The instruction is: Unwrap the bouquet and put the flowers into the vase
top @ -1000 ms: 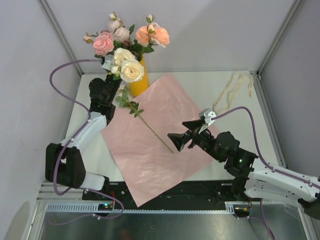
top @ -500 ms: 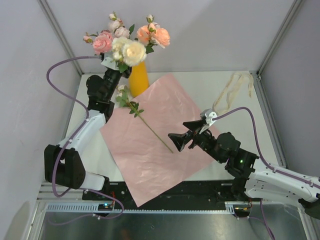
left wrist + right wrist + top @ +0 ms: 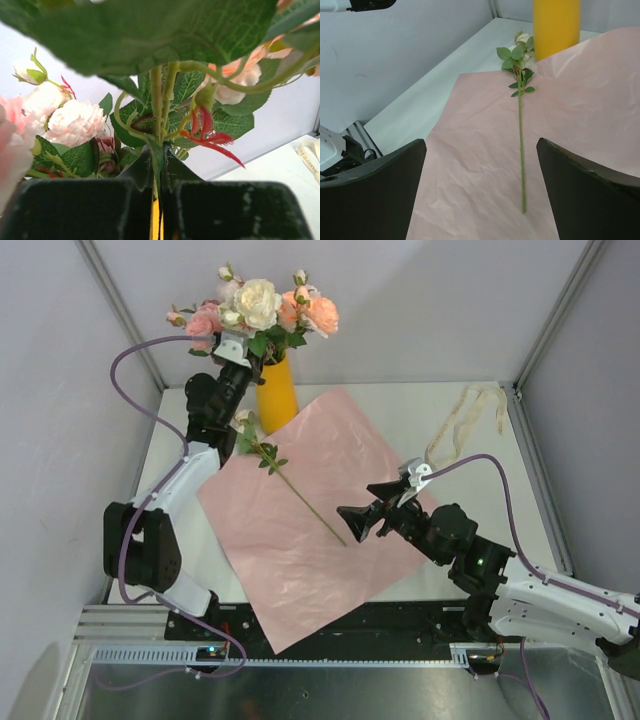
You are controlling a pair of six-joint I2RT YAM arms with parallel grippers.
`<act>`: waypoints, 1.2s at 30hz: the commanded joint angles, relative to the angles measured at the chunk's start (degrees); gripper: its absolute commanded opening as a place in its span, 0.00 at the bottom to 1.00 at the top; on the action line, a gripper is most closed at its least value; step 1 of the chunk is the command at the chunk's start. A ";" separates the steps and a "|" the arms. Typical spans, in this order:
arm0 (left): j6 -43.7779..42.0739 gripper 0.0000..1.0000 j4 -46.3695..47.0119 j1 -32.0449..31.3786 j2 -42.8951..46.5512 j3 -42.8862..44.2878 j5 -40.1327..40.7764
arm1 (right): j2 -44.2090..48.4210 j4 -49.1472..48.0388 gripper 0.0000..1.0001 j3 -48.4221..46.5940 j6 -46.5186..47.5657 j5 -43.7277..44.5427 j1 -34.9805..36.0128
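The yellow-orange vase (image 3: pixel 277 400) stands at the back left with several pink, peach and cream flowers (image 3: pixel 305 310) in it. My left gripper (image 3: pixel 238 358) is beside the vase mouth, shut on the green stem (image 3: pixel 156 110) of a cream rose (image 3: pixel 256 302). The vase's yellow (image 3: pixel 155 222) shows between its fingers. One more flower (image 3: pixel 300 495) lies on the bouquet's flat pink paper (image 3: pixel 300 560). My right gripper (image 3: pixel 352 521) hovers open well above the table, to the right of that stem's (image 3: pixel 521 145) cut end, touching nothing.
A cream ribbon (image 3: pixel 462 425) lies loose at the back right of the white table. Grey walls close in the left, back and right. The paper (image 3: pixel 470 150) covers the table's middle, and the vase (image 3: pixel 556 27) stands past its far corner.
My left gripper has risen beside the vase mouth with the cream roses, and its jaws have closed on the stem. The right arm has not moved.
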State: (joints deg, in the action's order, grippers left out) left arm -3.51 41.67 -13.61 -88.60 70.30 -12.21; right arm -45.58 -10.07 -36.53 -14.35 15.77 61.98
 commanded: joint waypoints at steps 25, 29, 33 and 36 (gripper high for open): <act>1.52 0.26 -6.40 -0.20 -10.07 4.72 -0.19 | 0.18 -0.78 0.99 1.47 -0.61 -2.32 -4.53; 5.87 0.61 -7.59 -0.13 -5.05 1.53 -1.07 | 1.38 -0.18 0.99 1.36 -0.20 -1.78 -4.91; 9.69 0.82 -11.14 -0.11 -0.45 -1.74 -3.64 | 2.40 0.47 0.99 1.21 -0.80 -1.77 -5.64; 10.55 0.90 -16.01 -0.11 3.74 -4.82 -3.29 | 1.96 1.14 0.99 1.16 -1.51 -1.51 -5.75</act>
State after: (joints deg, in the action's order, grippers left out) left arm 3.55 30.46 -13.76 -92.25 67.96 -14.17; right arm -44.25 -9.06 -35.22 -14.81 13.67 56.55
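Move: Your left gripper is already shut on a leafy stem; the vase mouth lies about 9 cm ahead, a centimetre to its left and some 12 cm below. The last loose flower lies on the table about 8 cm back, 4 cm right and 40 cm down. The pink paper's middle is roughly 17 cm back, 8 cm right, at table level. From the right gripper, the mouth is some 38 cm ahead and 20 cm left, at about its height. Push the left gripper down about 8 cm and forward some 5 cm with the stem still pinched, feeding it towards the vase mouth. Pause briefly, open the fingers wide and let go, then draw back about 4 cm and sink a little more, tipping the fingertips down to some 20 degrees overall. Let the empty, open right gripper ease 2 to 3 cm forward and right over the paper. ##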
